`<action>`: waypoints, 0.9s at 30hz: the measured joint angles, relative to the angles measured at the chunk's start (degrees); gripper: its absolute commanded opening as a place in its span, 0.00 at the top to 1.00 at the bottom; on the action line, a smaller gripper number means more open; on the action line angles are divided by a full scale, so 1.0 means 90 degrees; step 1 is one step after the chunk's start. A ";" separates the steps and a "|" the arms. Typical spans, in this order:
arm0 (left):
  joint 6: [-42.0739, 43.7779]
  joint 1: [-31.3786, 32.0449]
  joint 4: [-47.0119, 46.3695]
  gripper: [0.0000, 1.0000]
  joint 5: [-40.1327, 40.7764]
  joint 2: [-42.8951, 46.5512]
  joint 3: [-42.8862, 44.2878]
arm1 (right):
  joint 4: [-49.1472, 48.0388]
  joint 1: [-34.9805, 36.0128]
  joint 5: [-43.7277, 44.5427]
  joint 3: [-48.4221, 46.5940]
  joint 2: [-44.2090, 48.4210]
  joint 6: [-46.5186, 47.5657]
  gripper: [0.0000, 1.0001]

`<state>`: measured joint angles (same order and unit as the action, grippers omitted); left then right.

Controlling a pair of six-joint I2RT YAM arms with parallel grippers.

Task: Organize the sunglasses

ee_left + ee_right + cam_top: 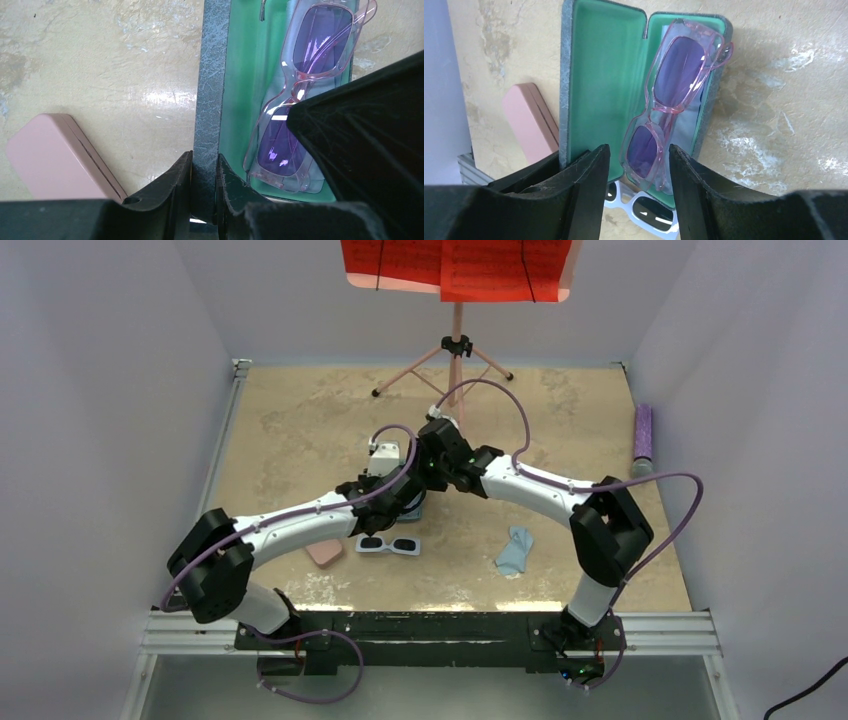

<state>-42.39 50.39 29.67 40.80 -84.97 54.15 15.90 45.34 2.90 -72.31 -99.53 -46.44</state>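
The pink-purple sunglasses (pixel 674 90) (pixel 305 75) lie folded in the right half of an open grey-blue case (pixel 599 80) with a green lining, on a pale cloth. My left gripper (pixel 204 165) (pixel 400 502) is shut on the edge of the case's lid (pixel 211 75). Just above the near end of the pink-purple pair, my right gripper (pixel 639 155) (pixel 425 475) stands open with nothing held. The white sunglasses (pixel 388 545) (pixel 649 212) with dark lenses lie on the table beside the case's near end.
A shut pink case (pixel 324 553) (pixel 55 155) lies left of the white pair. To the right, a light blue cloth (pixel 515 550) is crumpled on the table. A purple roll (pixel 642 435) rests by the right wall. A music stand (pixel 456 350) rises at the back.
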 measured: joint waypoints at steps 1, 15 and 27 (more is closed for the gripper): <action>0.0000 0.0000 0.0000 1.00 0.0002 0.0036 0.0000 | -0.0005 0.0000 -0.0024 0.0005 -0.0010 -0.0010 0.49; -0.0017 0.0000 0.0000 1.00 -0.0010 0.0257 0.0010 | -0.0440 0.0000 -0.0537 0.0461 -0.0066 -0.0279 0.67; -0.0049 0.0000 0.0034 1.00 -0.0039 0.0554 0.0010 | -0.0799 -0.0002 -0.0831 0.0602 -0.0049 -0.0542 0.84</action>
<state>-42.83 50.39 29.98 40.45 -79.99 54.24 8.71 45.32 -4.58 -66.89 -99.96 -51.31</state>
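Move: Just under the right hand's open fingers lie the purple sunglasses in the open green-lined case: their middle is about 1 cm ahead, 1 cm left and 3 cm below, with the nearer lens behind that. The white sunglasses lie roughly 13 cm back and 5 cm left of this hand. From the left hand, already pinching the lid's left wall, the purple pair is some 5 cm ahead, 7 cm right and slightly lower; the pink case is about 10 cm left and 5 cm back. Drawing back and down about 2 cm each, then drifting some 1.5 cm left, the right hand comes onto the nearer lens of the purple sunglasses, rolls a little left side up and closes its fingers about it. Meanwhile the left hand keeps its pinch on the lid's wall and raises it roughly 2.5 cm. ##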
